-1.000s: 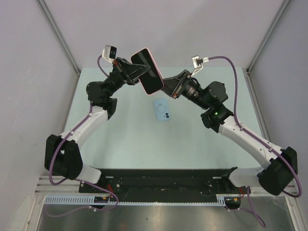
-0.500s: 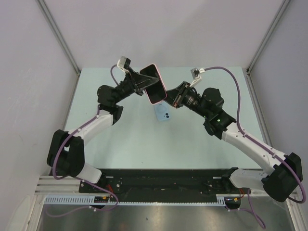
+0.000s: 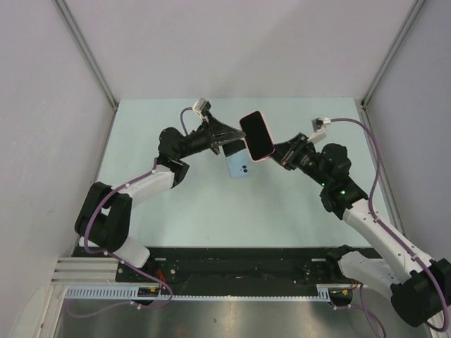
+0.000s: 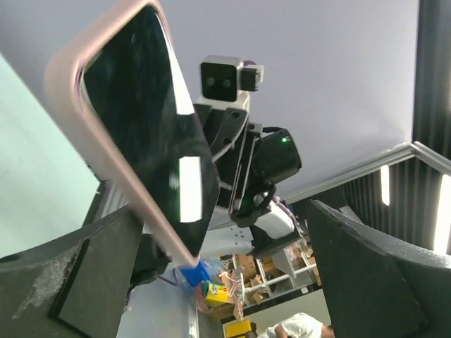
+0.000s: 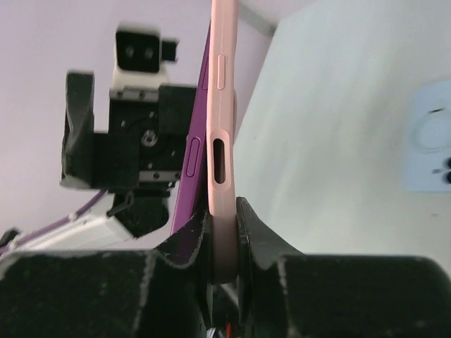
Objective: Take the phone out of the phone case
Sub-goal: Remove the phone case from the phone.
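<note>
The phone, dark screen up, sits in a pink phone case point(image 3: 257, 135) held in the air over the middle of the table. My right gripper point(image 3: 277, 153) is shut on the case's lower end. In the right wrist view the pink case point(image 5: 222, 127) is pinched between the jaws of that gripper point(image 5: 224, 211), and the purple edge of the phone point(image 5: 194, 158) stands slightly away from it on the left. My left gripper point(image 3: 232, 143) is wide open just left of the phone, apart from it. In the left wrist view this gripper point(image 4: 224, 211) holds nothing, with the phone's screen point(image 4: 144, 134) above its left finger.
A light blue phone-shaped item point(image 3: 238, 163) with camera lenses lies flat on the pale green table point(image 3: 197, 211), under the two grippers; it also shows in the right wrist view point(image 5: 430, 148). White walls close in the back and sides.
My left gripper has opened and let go of the phone. The right arm has carried the phone in its case to the right and lower, and the left arm has followed toward the centre.
</note>
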Robot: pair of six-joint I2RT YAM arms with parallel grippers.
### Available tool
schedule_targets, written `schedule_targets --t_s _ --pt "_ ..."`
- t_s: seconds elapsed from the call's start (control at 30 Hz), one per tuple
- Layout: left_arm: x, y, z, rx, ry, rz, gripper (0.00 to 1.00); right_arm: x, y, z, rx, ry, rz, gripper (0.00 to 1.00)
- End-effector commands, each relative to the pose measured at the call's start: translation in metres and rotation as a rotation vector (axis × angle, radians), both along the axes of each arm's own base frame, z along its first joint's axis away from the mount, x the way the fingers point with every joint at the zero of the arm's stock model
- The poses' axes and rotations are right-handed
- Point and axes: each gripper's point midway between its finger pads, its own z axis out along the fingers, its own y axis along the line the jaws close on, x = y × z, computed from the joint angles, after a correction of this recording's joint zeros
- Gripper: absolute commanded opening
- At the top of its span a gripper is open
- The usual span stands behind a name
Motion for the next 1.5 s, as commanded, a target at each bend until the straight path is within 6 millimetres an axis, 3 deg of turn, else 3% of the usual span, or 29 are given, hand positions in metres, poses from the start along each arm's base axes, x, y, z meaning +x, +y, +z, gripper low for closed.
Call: schedule_targets --t_s 0.0,0.23,0.37,0.47,0.6,0.7,0.73,0.87,1.07,1.27,1.47 --pt "-0.002 0.005 -0.002 0.060 -0.116 0.033 1.00 0.027 -0.064 -0.013 -0.060 0.040 -0.273 0.00" --pt "0.009 0.002 -0.038 0.198 -0.068 0.063 1.00 0.028 -0.118 -0.034 -0.217 0.062 -0.445 0.00" --pt "0.014 0.004 -0.057 0.287 -0.040 0.095 1.00 0.025 -0.161 -0.075 -0.458 0.136 -0.607 0.00" --pt "0.018 0.006 -0.074 0.393 -0.038 0.126 1.00 0.021 -0.176 -0.096 -0.611 0.160 -0.650 0.00" --pt "0.026 0.011 -0.102 0.565 -0.057 0.185 1.00 0.024 -0.168 -0.123 -0.740 0.178 -0.614 0.00" --pt "0.024 0.013 -0.116 0.644 -0.041 0.198 1.00 0.025 -0.146 -0.141 -0.814 0.165 -0.560 0.00" --pt "0.024 0.015 -0.122 0.668 -0.025 0.206 1.00 0.023 -0.132 -0.155 -0.859 0.173 -0.514 0.00" --pt "0.022 0.020 -0.140 0.724 0.022 0.206 1.00 0.025 -0.110 -0.187 -0.965 0.185 -0.471 0.00" --pt "0.017 0.024 -0.156 0.762 0.052 0.192 1.00 0.018 -0.098 -0.239 -1.066 0.271 -0.392 0.00" --pt "0.014 0.020 -0.169 0.775 0.085 0.163 1.00 0.017 -0.088 -0.264 -1.056 0.316 -0.341 0.13" --pt "0.005 0.018 -0.180 0.790 0.090 0.139 1.00 0.018 -0.097 -0.295 -1.037 0.395 -0.340 0.19"
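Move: Ahead of the right hand by about 6 cm and some 3 cm to its left, level with it, lies the middle of the phone in its pink phone case, already pinched there. The table spot it is taken to is roughly 6 cm ahead, 10 cm right and 30 cm below; the blue phone case lies about 14 cm ahead, 7 cm left and 30 cm down. From the open left hand, the phone is some 6 cm right, 1 cm ahead and 3 cm lower. Keeping its pinch on the cased phone, the right hand swings about 16 cm right, away from the open left hand, then comes partly back left as it sinks some 26 cm in all to the table, tipping its fingers steeply down. The left hand lowers about 17 cm, slightly behind the blue phone case, and tilts its open fingers down some 45 degrees. ##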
